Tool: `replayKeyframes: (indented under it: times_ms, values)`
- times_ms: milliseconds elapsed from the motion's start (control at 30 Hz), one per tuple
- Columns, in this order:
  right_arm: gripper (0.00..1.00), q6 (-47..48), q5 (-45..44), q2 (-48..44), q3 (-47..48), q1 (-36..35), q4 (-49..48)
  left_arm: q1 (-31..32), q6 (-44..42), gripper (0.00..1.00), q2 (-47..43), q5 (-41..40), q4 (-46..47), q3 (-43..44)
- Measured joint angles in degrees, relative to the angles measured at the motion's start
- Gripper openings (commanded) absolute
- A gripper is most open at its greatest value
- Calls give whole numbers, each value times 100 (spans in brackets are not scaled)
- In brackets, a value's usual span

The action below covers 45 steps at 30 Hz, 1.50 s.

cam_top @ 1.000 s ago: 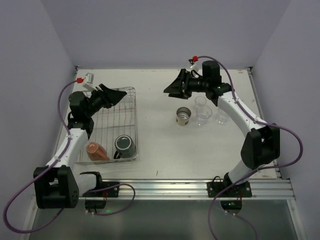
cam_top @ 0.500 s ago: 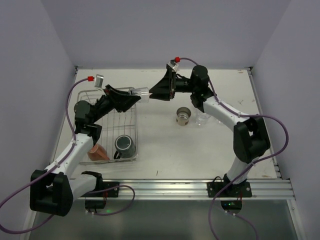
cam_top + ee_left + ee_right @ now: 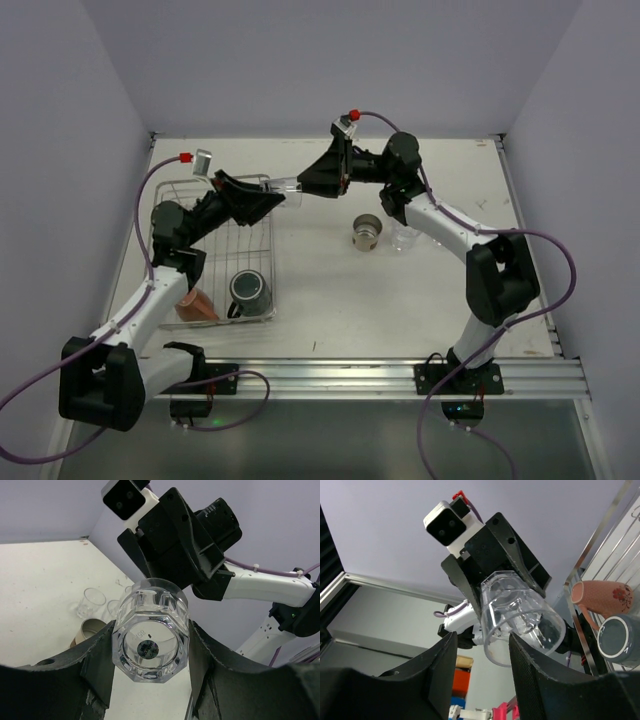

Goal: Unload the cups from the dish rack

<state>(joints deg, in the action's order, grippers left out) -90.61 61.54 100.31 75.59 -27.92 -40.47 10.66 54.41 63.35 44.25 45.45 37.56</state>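
Note:
My left gripper (image 3: 272, 192) is shut on a clear faceted glass (image 3: 285, 186), held on its side in the air over the far right corner of the dish rack (image 3: 273, 262). In the left wrist view the glass (image 3: 150, 642) is pinched at its base between both pads. My right gripper (image 3: 306, 183) faces it, open. Its fingers straddle one wall of the glass (image 3: 522, 617), with a gap on the left side. A dark mug (image 3: 249, 291) and an orange-red cup (image 3: 196, 304) lie in the rack.
A metal cup (image 3: 367, 232) and clear glasses (image 3: 406, 238) stand on the white table to the right of the rack. The two arms meet nose to nose above the table's far middle. Grey walls close in the back and sides.
The left arm lifted the glass out of the rack and swung it right. The right arm swung left from the standing glasses to meet it, and its jaws have narrowed slightly.

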Motion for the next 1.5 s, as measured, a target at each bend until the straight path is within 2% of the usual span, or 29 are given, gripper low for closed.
replayKeyframes:
  times_ms: [267, 333, 367, 400, 467, 500, 533, 567, 600, 633, 833, 933, 1033, 1267, 1367, 1500]
  values:
    - [39, -393, 92, 221, 129, -170, -387, 111, 7, 0, 197, -11, 50, 0]
    - [33, -431, 103, 249, 133, -205, -407, 111, 7, 0, 201, -11, 61, 0]
    - [26, -450, 105, 256, 133, -216, -404, 114, 7, 0, 201, -9, 79, 0]
    - [3, -450, 105, 258, 133, -221, -409, 114, 9, 0, 201, -7, 90, 0]
    - [0, -435, 105, 262, 133, -223, -411, 120, 55, 0, 205, 15, 162, 7]
    - [0, -428, 98, 271, 133, -223, -435, 127, 57, 10, 205, 31, 146, 7]
    - [0, -411, 105, 271, 133, -223, -426, 133, 50, 26, 214, 37, 138, 11]
    - [0, -365, 103, 271, 133, -223, -391, 133, 20, 63, 214, 37, 76, 28]
    - [0, -323, 103, 271, 133, -219, -354, 133, -33, 77, 214, 48, -4, 55]
    - [0, -232, 92, 269, 133, -216, -275, 133, -149, 100, 212, 55, -120, 96]
    - [0, 623, -70, 227, 129, -122, 782, 149, -671, 100, -76, -260, -1119, 201]
    - [0, 1224, -223, 61, 96, 111, 1534, 149, -1141, 100, -413, -940, -2177, 450]
    - [0, 2131, -581, -192, 179, 470, 2693, 146, -1504, 100, -520, -1886, -3296, 1060]
    - [0, 4341, -2505, -175, 1473, 833, 5613, 142, -1961, 100, -459, -4177, -5569, 2162]
    - [0, 4977, -3279, 9, 1963, 787, 6384, 142, -2085, 100, -291, -4791, -6282, 2247]
    - [0, 5576, -4258, 452, 2299, 693, 7029, 142, -2170, 100, -114, -5195, -7079, 2247]
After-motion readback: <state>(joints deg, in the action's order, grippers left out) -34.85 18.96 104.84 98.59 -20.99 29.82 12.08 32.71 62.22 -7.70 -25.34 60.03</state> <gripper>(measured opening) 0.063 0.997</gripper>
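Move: My left hand holds the clear cup by its base. The cup's middle is about 3 cm right of and 1 cm ahead of that hand, and about 4 cm left of and level with my open right gripper, all at one height. From my right hand, the steel cup stands roughly 8 cm ahead, 14 cm right and 31 cm below, with a drinking glass some 11 cm right of it. From my left hand, the green mug is about 8 cm left, 9 cm back and 28 cm down. I close the last gap, left hand about 1 cm rightward and right hand 1.5 cm leftward, so the cup's rim wall sits between my right fingers, and pinch it. Then my left fingers open wide and let go of the base; that hand withdraws some 13 cm left, dropping and swinging counter-clockwise. My right hand carries the cup about 14 cm forward, sinking and going right, while its fingers tip downward and turn clockwise. ##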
